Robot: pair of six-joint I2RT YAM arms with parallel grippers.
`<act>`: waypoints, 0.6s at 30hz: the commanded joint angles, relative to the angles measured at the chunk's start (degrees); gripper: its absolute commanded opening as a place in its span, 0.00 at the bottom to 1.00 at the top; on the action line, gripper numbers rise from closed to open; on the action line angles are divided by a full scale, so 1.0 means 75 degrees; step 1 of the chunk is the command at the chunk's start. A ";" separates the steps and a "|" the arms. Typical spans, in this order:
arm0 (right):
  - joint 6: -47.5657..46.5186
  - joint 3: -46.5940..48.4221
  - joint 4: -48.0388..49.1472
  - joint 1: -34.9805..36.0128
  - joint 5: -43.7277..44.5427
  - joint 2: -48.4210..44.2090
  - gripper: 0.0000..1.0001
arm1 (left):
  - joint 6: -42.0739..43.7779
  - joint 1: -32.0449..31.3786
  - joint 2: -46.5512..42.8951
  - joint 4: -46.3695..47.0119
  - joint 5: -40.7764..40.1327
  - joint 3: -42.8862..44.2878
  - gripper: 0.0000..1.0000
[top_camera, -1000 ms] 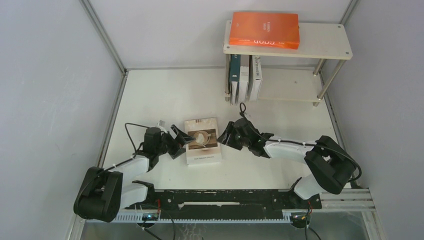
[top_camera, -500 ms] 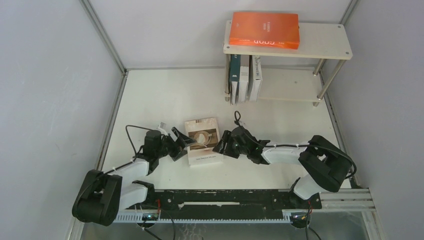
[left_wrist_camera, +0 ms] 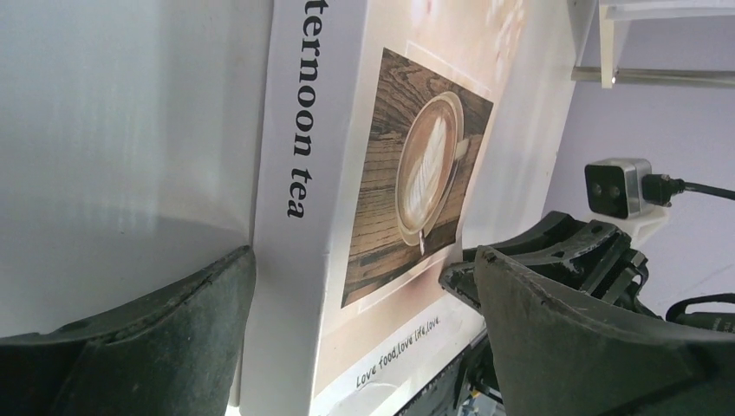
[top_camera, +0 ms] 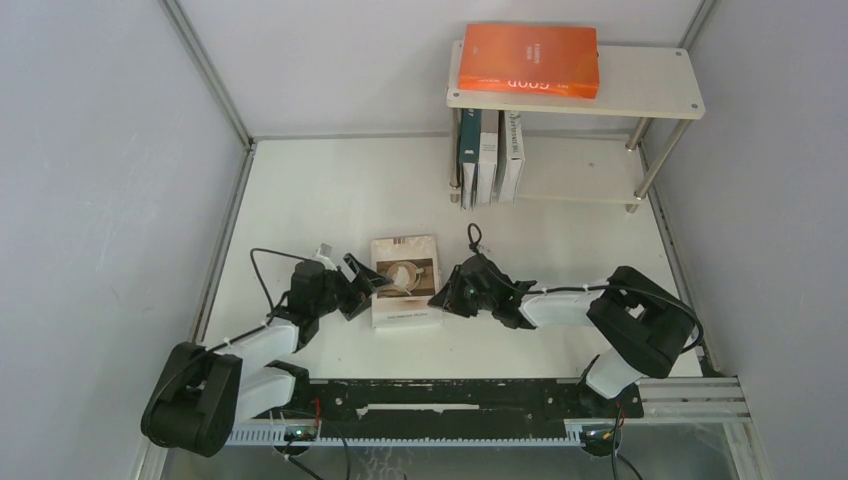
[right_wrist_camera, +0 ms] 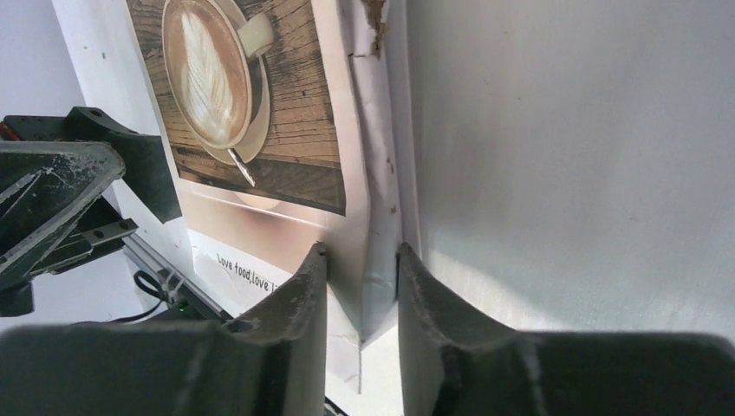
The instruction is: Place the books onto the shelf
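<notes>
The white book with the coffee-cup photo point(top_camera: 405, 280) lies on the table between my two grippers. My right gripper point(top_camera: 438, 296) is shut on its right edge; in the right wrist view the two fingers press the cover and the underside of that book point(right_wrist_camera: 260, 130) at the right gripper point(right_wrist_camera: 357, 253). My left gripper point(top_camera: 362, 284) is open, straddling the book's spine side point(left_wrist_camera: 299, 173); in its own wrist view the left gripper point(left_wrist_camera: 364, 338) stands wide. On the shelf point(top_camera: 640, 85) the orange book point(top_camera: 528, 58) lies flat on top. Three books point(top_camera: 488, 152) stand upright on the lower board.
The shelf's metal legs point(top_camera: 660, 160) stand at the back right. Grey walls enclose the table on the left, back and right. A black rail point(top_camera: 440, 395) runs along the near edge by the arm bases.
My right gripper moved in to the book's right edge and closed on it. The book shifted slightly. The left gripper stayed wide and barely moved.
</notes>
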 commanded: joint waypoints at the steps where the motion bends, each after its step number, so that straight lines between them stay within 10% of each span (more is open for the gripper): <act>1: 0.0264 0.0108 0.0761 0.0169 -0.0317 -0.0169 0.23 | -0.0442 -0.0320 -0.0292 0.0279 0.0744 -0.0040 0.96; 6: 0.0404 -0.0015 0.0751 0.0049 -0.0384 -0.0501 0.00 | -0.0428 -0.0325 -0.0423 0.0209 0.0793 0.0051 0.97; 18: 0.0625 -0.0535 0.0719 -0.0546 -0.0927 -0.1626 0.00 | -0.0200 -0.0309 -0.0210 0.0055 0.0551 0.0095 1.00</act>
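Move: The coffee-cup book lies flat between the hands. Its middle is about 5 cm to the left of the right hand and 3 cm farther out, roughly at fingertip height; from the left hand it is some 6 cm to the right, 2 cm farther out and 2 cm lower. The upright books on the shelf stand about 26 cm ahead of the right hand and 10 cm to its right, around 8 cm higher; the shelf's front left post is some 21 cm ahead and 4 cm right. The right gripper, already around the right-hand edge of the coffee-cup book near its near corner, closes from about half open to almost shut on that edge, then goes nearly straight up about 4 cm, drifting 1 cm to the right while the wrist rolls some 10 degrees so that its left side rises. The left hand stays wide open at the spine, one finger against it low down and the other over the cover, easing a little out and left and then back by about 1.5 cm. ##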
